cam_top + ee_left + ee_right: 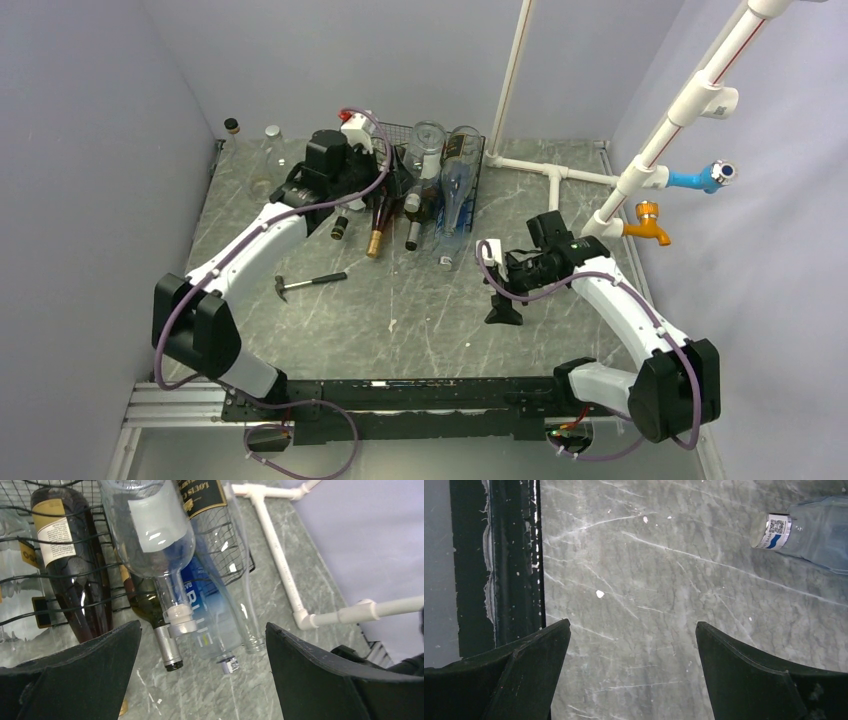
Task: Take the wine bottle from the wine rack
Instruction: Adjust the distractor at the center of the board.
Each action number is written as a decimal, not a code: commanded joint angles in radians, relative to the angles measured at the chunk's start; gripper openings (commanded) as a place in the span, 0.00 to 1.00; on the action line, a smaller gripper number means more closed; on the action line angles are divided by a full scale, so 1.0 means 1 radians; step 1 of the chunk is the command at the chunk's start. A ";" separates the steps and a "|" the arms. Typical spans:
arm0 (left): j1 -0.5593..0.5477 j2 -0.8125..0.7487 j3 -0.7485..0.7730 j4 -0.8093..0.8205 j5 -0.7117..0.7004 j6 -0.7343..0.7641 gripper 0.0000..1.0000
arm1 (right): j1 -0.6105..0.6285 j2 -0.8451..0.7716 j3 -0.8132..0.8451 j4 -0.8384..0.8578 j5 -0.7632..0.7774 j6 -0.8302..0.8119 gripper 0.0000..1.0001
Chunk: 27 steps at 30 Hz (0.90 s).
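The black wire wine rack [478,160] stands at the back of the table with several bottles lying in it, necks toward me. The left wrist view shows a dark wine bottle with a cream label [70,565], a clear bottle [155,535] stacked on top, a dark green bottle with a silver neck [167,647] and a blue-tinted bottle [212,630]. My left gripper [388,192] [202,670] hangs open just above and left of the necks, touching nothing. Farther right, my right gripper [503,305] [633,665] points down at bare table, open and empty.
A hammer [310,283] lies on the table left of centre. White PVC pipes [555,175] run behind and right of the rack, with a blue tap [700,178] and an orange tap [650,222]. The blue bottle's mouth [774,530] shows near my right gripper. Clear bottles [232,126] stand back left.
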<state>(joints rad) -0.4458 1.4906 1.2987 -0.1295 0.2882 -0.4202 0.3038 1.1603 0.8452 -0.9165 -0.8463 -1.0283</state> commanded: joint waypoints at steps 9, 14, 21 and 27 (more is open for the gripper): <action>-0.033 0.107 0.100 -0.071 -0.131 0.032 0.99 | 0.020 0.005 0.024 0.071 0.032 0.063 1.00; -0.046 0.162 0.152 -0.097 -0.183 0.035 1.00 | 0.020 -0.004 0.005 0.087 0.038 0.068 1.00; -0.110 0.250 0.253 -0.166 -0.281 0.028 0.98 | 0.018 -0.005 -0.007 0.097 0.045 0.068 1.00; -0.156 0.326 0.330 -0.236 -0.415 0.020 0.91 | 0.018 -0.012 -0.015 0.102 0.046 0.067 1.00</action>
<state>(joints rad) -0.5797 1.7893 1.5757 -0.3267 -0.0223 -0.4046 0.3195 1.1641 0.8383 -0.8433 -0.7933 -0.9646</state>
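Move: The clear bottle with the white label, at the rack's centre, lies about 6 cm ahead of the left hand, 5 cm to its right and 10 cm below. The brown wine bottle is some 8 cm to the left of it and 5 cm nearer; the long clear bottle is 8 cm to its right and 3 cm nearer. From the right hand, the labelled bottle is about 30 cm ahead, 17 cm left and slightly higher. The open left gripper sinks about 6 cm towards the labelled clear bottle, reaching forward, then right, turning some 15 degrees. ##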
